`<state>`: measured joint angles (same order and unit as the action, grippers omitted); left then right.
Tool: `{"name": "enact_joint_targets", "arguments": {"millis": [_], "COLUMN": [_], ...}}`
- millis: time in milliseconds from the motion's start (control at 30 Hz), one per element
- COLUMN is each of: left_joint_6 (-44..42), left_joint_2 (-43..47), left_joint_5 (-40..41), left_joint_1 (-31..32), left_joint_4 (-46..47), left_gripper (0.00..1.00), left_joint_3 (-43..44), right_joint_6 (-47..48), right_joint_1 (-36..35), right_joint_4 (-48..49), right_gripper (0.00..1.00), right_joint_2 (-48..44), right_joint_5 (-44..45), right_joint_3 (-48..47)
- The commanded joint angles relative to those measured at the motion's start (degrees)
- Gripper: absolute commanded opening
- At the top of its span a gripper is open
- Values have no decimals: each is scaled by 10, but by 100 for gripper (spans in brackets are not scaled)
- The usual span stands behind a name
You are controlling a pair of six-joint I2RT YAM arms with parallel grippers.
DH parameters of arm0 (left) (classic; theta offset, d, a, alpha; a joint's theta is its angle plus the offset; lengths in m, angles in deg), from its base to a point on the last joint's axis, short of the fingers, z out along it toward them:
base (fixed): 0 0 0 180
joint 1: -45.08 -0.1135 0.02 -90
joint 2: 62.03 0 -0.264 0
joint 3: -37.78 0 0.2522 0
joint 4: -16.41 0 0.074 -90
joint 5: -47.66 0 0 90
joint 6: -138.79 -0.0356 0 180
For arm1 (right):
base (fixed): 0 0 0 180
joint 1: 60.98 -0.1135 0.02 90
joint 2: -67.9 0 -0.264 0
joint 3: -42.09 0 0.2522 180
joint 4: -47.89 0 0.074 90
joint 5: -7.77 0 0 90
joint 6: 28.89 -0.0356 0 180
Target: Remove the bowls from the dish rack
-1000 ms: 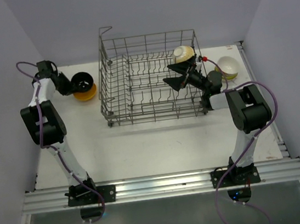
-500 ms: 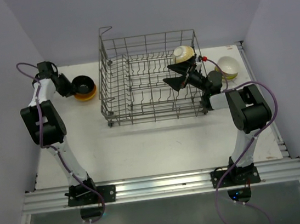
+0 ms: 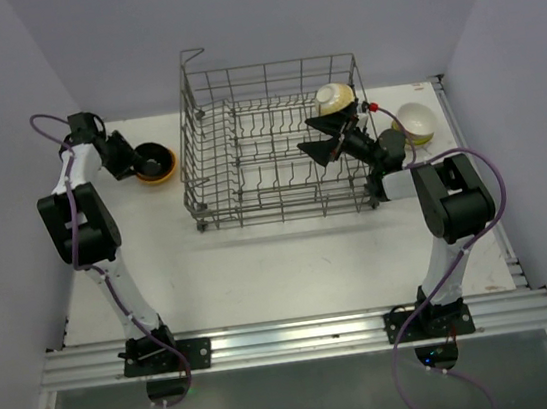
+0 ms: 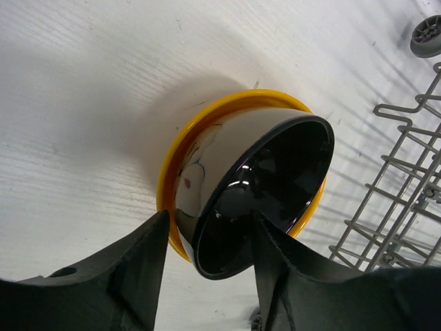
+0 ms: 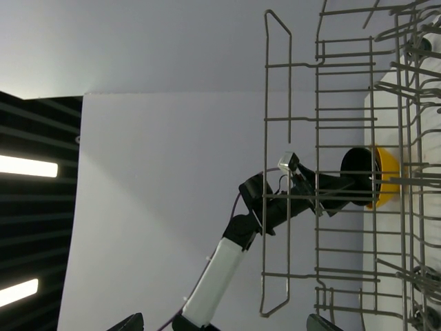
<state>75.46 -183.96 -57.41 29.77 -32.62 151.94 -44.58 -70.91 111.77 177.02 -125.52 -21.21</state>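
The dish rack point(image 3: 276, 144) stands at the middle back of the table with a cream bowl point(image 3: 333, 98) on its side at the right rear corner. To its left a black bowl point(image 4: 275, 179) lies tilted inside a yellow bowl point(image 4: 180, 148). My left gripper point(image 4: 210, 231) straddles the black bowl's near rim, one finger outside and one inside. It is open, with a gap showing to the bowl's wall. My right gripper point(image 3: 322, 148) reaches into the rack just in front of the cream bowl, wide open and holding nothing.
A white bowl with yellow-green showing beneath it sits on the table right of the rack. The rack's tall grid side point(image 5: 372, 179) fills the right part of the right wrist view, and its corner wires point(image 4: 406, 186) stand close to the stacked bowls. Walls enclose the table on three sides.
My left gripper has opened and drawn back a little to the left, and the black bowl has settled lower into the yellow bowl. The right arm has not moved.
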Motion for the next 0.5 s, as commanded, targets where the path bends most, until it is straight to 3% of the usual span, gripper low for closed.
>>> {"name": "enact_joint_targets", "arguments": {"millis": [0,133,467], "left_joint_6": [-7,-9,-28], "left_joint_2": [16,27,57], "left_joint_5": [-11,1,35], "left_joint_1": [-1,-3,-7], "left_joint_4": [14,11,-2], "left_gripper": [55,72,79], "left_joint_3": [-1,5,42], "right_joint_6": [5,0,-6], "right_joint_1": [29,29,29], "right_joint_4": [129,128,127], "right_gripper": [99,99,99], "right_joint_2": [63,61,52], "right_joint_5": [-11,-13,-14], "right_joint_3": [31,26,19]}}
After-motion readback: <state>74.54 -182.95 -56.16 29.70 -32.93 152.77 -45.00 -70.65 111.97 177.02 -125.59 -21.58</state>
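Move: The black-lined bowl, already tipped into the orange bowl, has its middle about 3 cm right, 2 cm ahead and 2 cm below the left hand; its near-left rim is between the parted fingers. The orange bowl lies right under it, some 3 cm right, 2 cm ahead and 5 cm below the hand. The rack's left side stands about 13 cm right and 2 cm ahead. From the right hand the black-lined bowl is some 42 cm left, 8 cm ahead and 20 cm below. Staying almost in place, the left hand first spreads its already half-open fingers to about four fifths wide on either side of the black-lined bowl's rim. Then it starts to rise, about 1 cm up from the stacked bowls with a slight drift of some half a centimetre left; the wrist hardly turns. ##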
